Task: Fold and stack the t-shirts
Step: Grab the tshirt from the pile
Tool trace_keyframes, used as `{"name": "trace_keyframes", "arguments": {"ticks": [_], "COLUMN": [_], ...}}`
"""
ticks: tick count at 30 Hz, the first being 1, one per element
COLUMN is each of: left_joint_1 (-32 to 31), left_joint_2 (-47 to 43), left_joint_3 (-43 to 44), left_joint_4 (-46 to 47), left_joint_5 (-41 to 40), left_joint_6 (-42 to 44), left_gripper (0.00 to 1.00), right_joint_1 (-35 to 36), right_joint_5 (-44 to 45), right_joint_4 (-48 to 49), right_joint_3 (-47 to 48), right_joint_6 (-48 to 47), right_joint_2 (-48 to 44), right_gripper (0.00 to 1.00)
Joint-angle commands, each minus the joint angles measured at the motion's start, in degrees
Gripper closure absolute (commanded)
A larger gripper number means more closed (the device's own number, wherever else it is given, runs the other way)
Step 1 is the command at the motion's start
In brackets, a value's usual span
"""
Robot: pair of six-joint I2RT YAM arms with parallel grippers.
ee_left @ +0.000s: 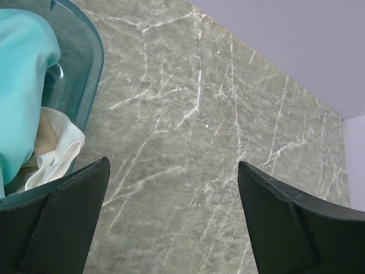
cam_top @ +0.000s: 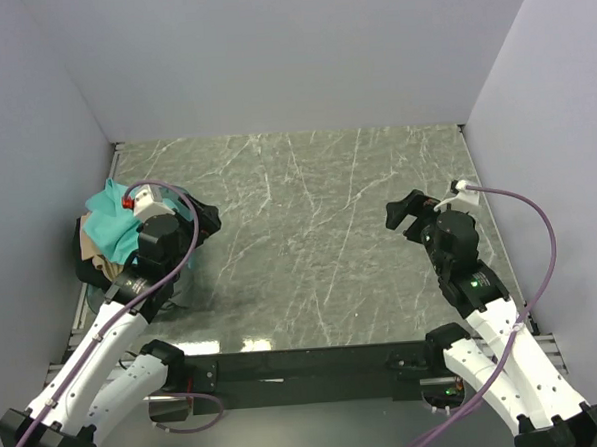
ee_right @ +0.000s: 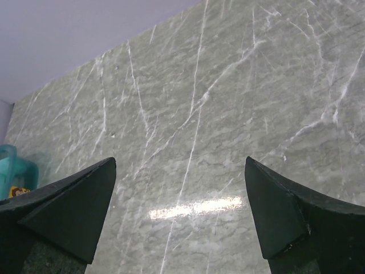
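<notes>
The t-shirts lie bunched in a translucent bluish tub [ee_left: 94, 67] at the table's left edge. On top is a teal shirt [cam_top: 112, 217] [ee_left: 21, 85], with a tan shirt [cam_top: 98, 266] [ee_left: 52, 149] under it and dark cloth [cam_top: 82, 241] at the far left. My left gripper [cam_top: 206, 222] [ee_left: 173, 165] hovers just right of the tub, open, with only bare table between its fingers. My right gripper [cam_top: 402, 209] [ee_right: 180, 162] hangs over the right half of the table, open and holding nothing.
The grey marbled table [cam_top: 309, 233] is boxed in by pale walls at the left, back and right. The tub's teal edge [ee_right: 12, 171] shows far left in the right wrist view. A purple cable [cam_top: 539, 221] loops beside the right arm.
</notes>
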Motion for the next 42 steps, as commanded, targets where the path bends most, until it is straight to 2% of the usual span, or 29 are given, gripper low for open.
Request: {"name": "trace_keyframes", "arguments": {"ticks": [1,4,10,15,18,19,22,26,31,34,42], "left_joint_1": [0.1,0.1,0.2,2.6,9.6,14.6,21.8,25.7,27.5,27.7,27.7], "left_joint_2": [0.2,0.4,4.3,9.5,13.6,14.2,14.3,12.2,9.5,10.6,13.6], "left_joint_3": [1.1,2.0,7.1,12.2,16.0,16.7,17.8,17.2,14.9,14.5,9.7], "left_joint_4": [-0.4,-3.1,-14.7,-16.9,-24.3,-26.2,-32.1,-36.7,-33.9,-35.6,-25.4], "left_joint_5": [-1.5,-3.1,-15.6,-15.0,-15.8,-14.6,-15.1,-20.8,-20.8,-19.5,-8.2], "left_joint_6": [-1.2,-3.2,-12.2,-12.2,-17.3,-18.3,-24.1,-30.0,-30.4,-31.9,-22.4], "left_gripper": [0.01,0.01,0.01,0.01,0.0,0.01,0.0,0.01,0.01,0.01,0.01], "right_joint_1": [-0.2,-0.2,-0.2,-0.2,-0.2,-0.2,-0.2,-0.2,-0.2,-0.2,-0.2], "right_joint_5": [0.1,-0.7,-2.4,-2.9,-3.0,-3.0,-3.0,-5.8,-4.6,-5.3,-5.3], "right_joint_4": [1.8,3.3,6.2,4.2,4.1,4.3,6.1,7.6,5.4,5.3,6.1], "right_joint_3": [0.2,-0.7,-1.5,-1.0,-1.9,-2.1,-2.7,-3.8,-2.4,-2.6,-3.4], "right_joint_6": [-1.5,-1.6,-2.5,-2.5,-2.3,-2.7,-2.9,-2.9,-2.8,-2.5,-2.2], "right_joint_2": [-1.0,-1.5,-0.5,1.1,1.5,1.4,1.7,3.0,5.0,5.0,4.6], "right_gripper": [0.0,0.0,0.0,0.0,0.0,0.0,0.0,0.0,0.0,0.0,0.01]}}
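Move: From the left hand, the turquoise t-shirt on the pile in the bin lies about 20 cm to the left, roughly level with it in reach and some 13 cm below. The white shirt stands about 10 cm left and 3 cm back, and a tan one some 26 cm left and 6 cm back, both about 15 cm down. From the idle right hand the turquoise shirt is roughly 56 cm left, 1 cm ahead and 13 cm lower. Sweeping left over the bin by about 17 cm, the open left hand bows slightly forward, then draws back a little while turning some 50 degrees counter-clockwise. It tips further down and finally sinks towards the turquoise shirt, fingers still wide open and short of the cloth. The right hand, empty and open, lowers about 4 cm over bare table, drifting slightly left. ##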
